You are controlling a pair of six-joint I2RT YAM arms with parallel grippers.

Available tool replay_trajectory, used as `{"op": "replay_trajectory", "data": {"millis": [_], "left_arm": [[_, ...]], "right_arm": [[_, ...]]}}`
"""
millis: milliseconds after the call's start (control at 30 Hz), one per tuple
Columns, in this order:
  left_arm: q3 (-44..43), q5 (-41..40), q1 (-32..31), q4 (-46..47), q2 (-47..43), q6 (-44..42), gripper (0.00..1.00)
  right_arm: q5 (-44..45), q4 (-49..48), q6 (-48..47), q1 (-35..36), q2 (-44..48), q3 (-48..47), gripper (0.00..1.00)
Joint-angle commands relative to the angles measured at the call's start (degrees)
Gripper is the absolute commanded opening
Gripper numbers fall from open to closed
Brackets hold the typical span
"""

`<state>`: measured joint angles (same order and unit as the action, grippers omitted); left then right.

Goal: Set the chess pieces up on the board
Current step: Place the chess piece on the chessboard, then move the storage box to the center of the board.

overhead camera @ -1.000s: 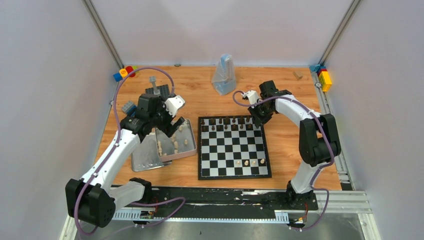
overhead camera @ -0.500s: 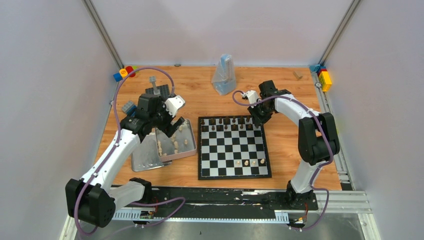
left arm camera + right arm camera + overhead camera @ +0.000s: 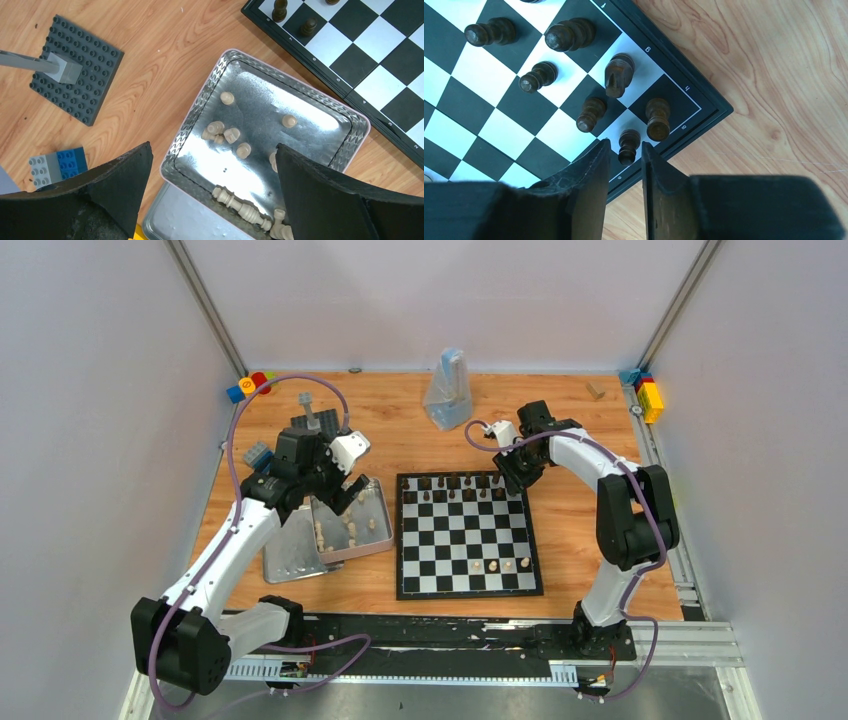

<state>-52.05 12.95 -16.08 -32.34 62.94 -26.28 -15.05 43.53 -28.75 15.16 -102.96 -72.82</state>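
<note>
The board (image 3: 455,540) lies mid-table with dark chess pieces (image 3: 455,483) along its two far rows and four cream ones (image 3: 492,566) near the front. My right gripper (image 3: 513,472) hovers over the far right corner. In the right wrist view its jaws (image 3: 625,145) stand slightly open around a dark pawn (image 3: 626,146), which stands upright on a white edge square beside a dark rook (image 3: 657,120). My left gripper (image 3: 214,147) is wide open above the silver tin (image 3: 280,100), where several cream pieces (image 3: 231,134) lie loose.
The tin's lid (image 3: 290,560) lies under its left edge. A dark grey studded plate (image 3: 75,70) and a blue-grey brick (image 3: 57,165) sit left of the tin. A plastic bag (image 3: 447,390) stands behind the board. Coloured bricks (image 3: 650,395) lie in the back corners.
My right gripper's jaws have parted a little around the dark pawn, which now stands on the board. The left arm has not moved.
</note>
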Motion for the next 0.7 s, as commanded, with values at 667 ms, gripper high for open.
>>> {"op": "replay_trajectory", "data": {"millis": [667], "left_arm": [[-0.8, -9.5, 1.8, -0.5, 3.8, 0.4, 1.00]], "right_arm": [[-0.3, 2.6, 2.4, -0.4, 11.7, -3.3, 0.58]]}}
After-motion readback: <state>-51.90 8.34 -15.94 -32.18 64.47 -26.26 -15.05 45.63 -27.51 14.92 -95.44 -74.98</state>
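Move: The dark pawn already stands on its square between the right hand's loosened fingertips, its middle about 1 cm below the hand point. The rook is some 3 cm straight beyond it; the knight lies 3 cm farther out and 3 cm left, and the next pawn level with it, 3 cm left. From the left hand that pawn is roughly 29 cm right, 3 cm ahead and 12 cm below; loose light pieces lie 13 cm below, 2 cm back and 3 cm left. The pawn is left on its square as the right fingers, already parted, open wider around it; after a short pause the right hand lifts nearly straight up off it by about 5.5 cm, gathering speed, its fingertips tilting some 5 degrees outward. Late on, the empty, wide-open left hand starts left and slightly down over the box of light pieces, about 1.5 cm. ##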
